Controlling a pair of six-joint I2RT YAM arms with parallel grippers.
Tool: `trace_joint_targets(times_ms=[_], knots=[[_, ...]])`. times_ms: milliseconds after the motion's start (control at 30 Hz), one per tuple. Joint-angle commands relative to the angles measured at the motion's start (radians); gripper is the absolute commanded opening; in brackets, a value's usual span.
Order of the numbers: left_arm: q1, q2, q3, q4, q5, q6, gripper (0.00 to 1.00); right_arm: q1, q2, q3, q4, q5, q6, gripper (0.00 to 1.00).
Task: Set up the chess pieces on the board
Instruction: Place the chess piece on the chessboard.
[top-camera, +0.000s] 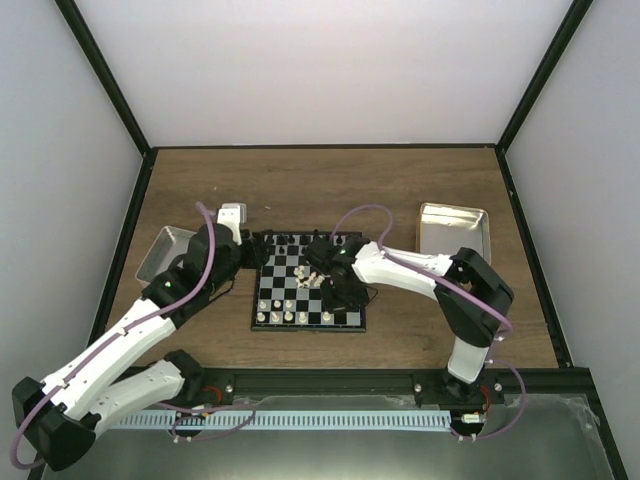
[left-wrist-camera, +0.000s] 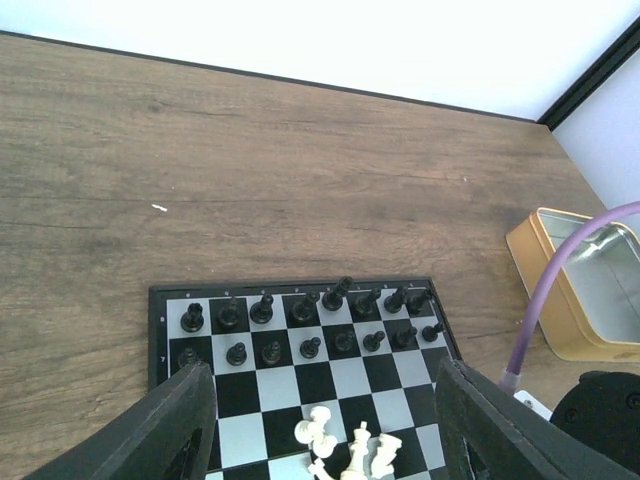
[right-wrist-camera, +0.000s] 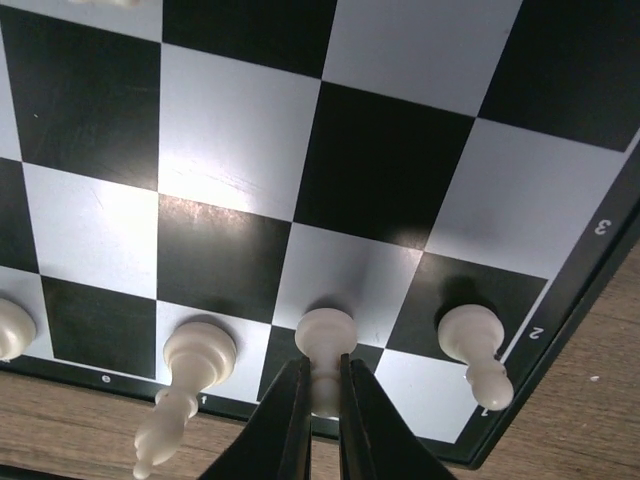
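Observation:
The board (top-camera: 282, 287) lies mid-table. Black chess pieces (left-wrist-camera: 305, 325) stand in two rows along its far edge. Several white pieces (left-wrist-camera: 345, 447) lie in a loose heap mid-board. My left gripper (left-wrist-camera: 325, 370) is open and empty, hovering over the board's black side (top-camera: 245, 258). My right gripper (right-wrist-camera: 320, 372) is shut on a white pawn (right-wrist-camera: 325, 335), whose base is at the board (right-wrist-camera: 230, 130) in the second row. White pieces stand on either side of it, a taller one left (right-wrist-camera: 197, 352) and a pawn right (right-wrist-camera: 470, 340). In the top view the right gripper (top-camera: 335, 290) is over the board's near right part.
A silver tin tray (top-camera: 160, 255) lies left of the board, partly under my left arm. A gold-rimmed tin (top-camera: 453, 230) sits at the right and also shows in the left wrist view (left-wrist-camera: 580, 290). Black frame posts and white walls enclose the table.

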Motion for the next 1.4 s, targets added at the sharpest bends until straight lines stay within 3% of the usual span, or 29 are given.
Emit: trace_joint_targets(times_ms=[0,133,333,633,900,1167,1367], knots=[[0.004,0.003,-0.008,0.007,0.005,0.016,0.62,0.004,0.02,0.052,-0.022,0.029,-0.014,0.04],[0.004,0.015,0.001,-0.001,-0.011,0.016,0.63,0.004,0.026,0.061,-0.02,0.065,-0.008,0.14],[0.004,0.028,0.001,0.0,-0.01,0.017,0.63,0.004,0.022,0.045,0.008,0.074,-0.003,0.18],[0.005,0.048,0.003,-0.012,-0.02,0.012,0.64,0.004,0.021,0.023,0.057,0.083,-0.003,0.1],[0.004,0.061,0.002,-0.02,-0.022,0.012,0.65,0.005,0.01,0.012,0.055,0.109,0.001,0.11],[0.004,0.092,0.013,-0.049,-0.052,-0.048,0.65,0.004,-0.071,0.046,0.127,0.154,0.034,0.28],[0.004,0.075,-0.012,-0.063,-0.109,-0.12,0.64,0.003,-0.006,0.116,0.199,0.177,0.1,0.32]])
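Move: The white pawn is still pinched upright in the right hand; its square, second from the board's right edge in the second row, has its middle about 2 cm ahead and 3 cm below. The edge pawn stands 3 cm right of that square and the back-row piece some 3 cm left and 3 cm nearer; the nearest loose white piece lies about 8 cm ahead, 4 cm left of the hand. From the left hand the square is roughly 8 cm back, 14 cm right, 23 cm below. The white pawn is guided about 2 cm forward, level, into its square by the right fingers, which loosen a little and narrow again. They then open wider and come free, rising some 3 cm while going on forward and left towards the loose pieces, tips swinging forward about 15 degrees. The open left hand sinks nearly 4 cm through free air, tipping slightly down. ##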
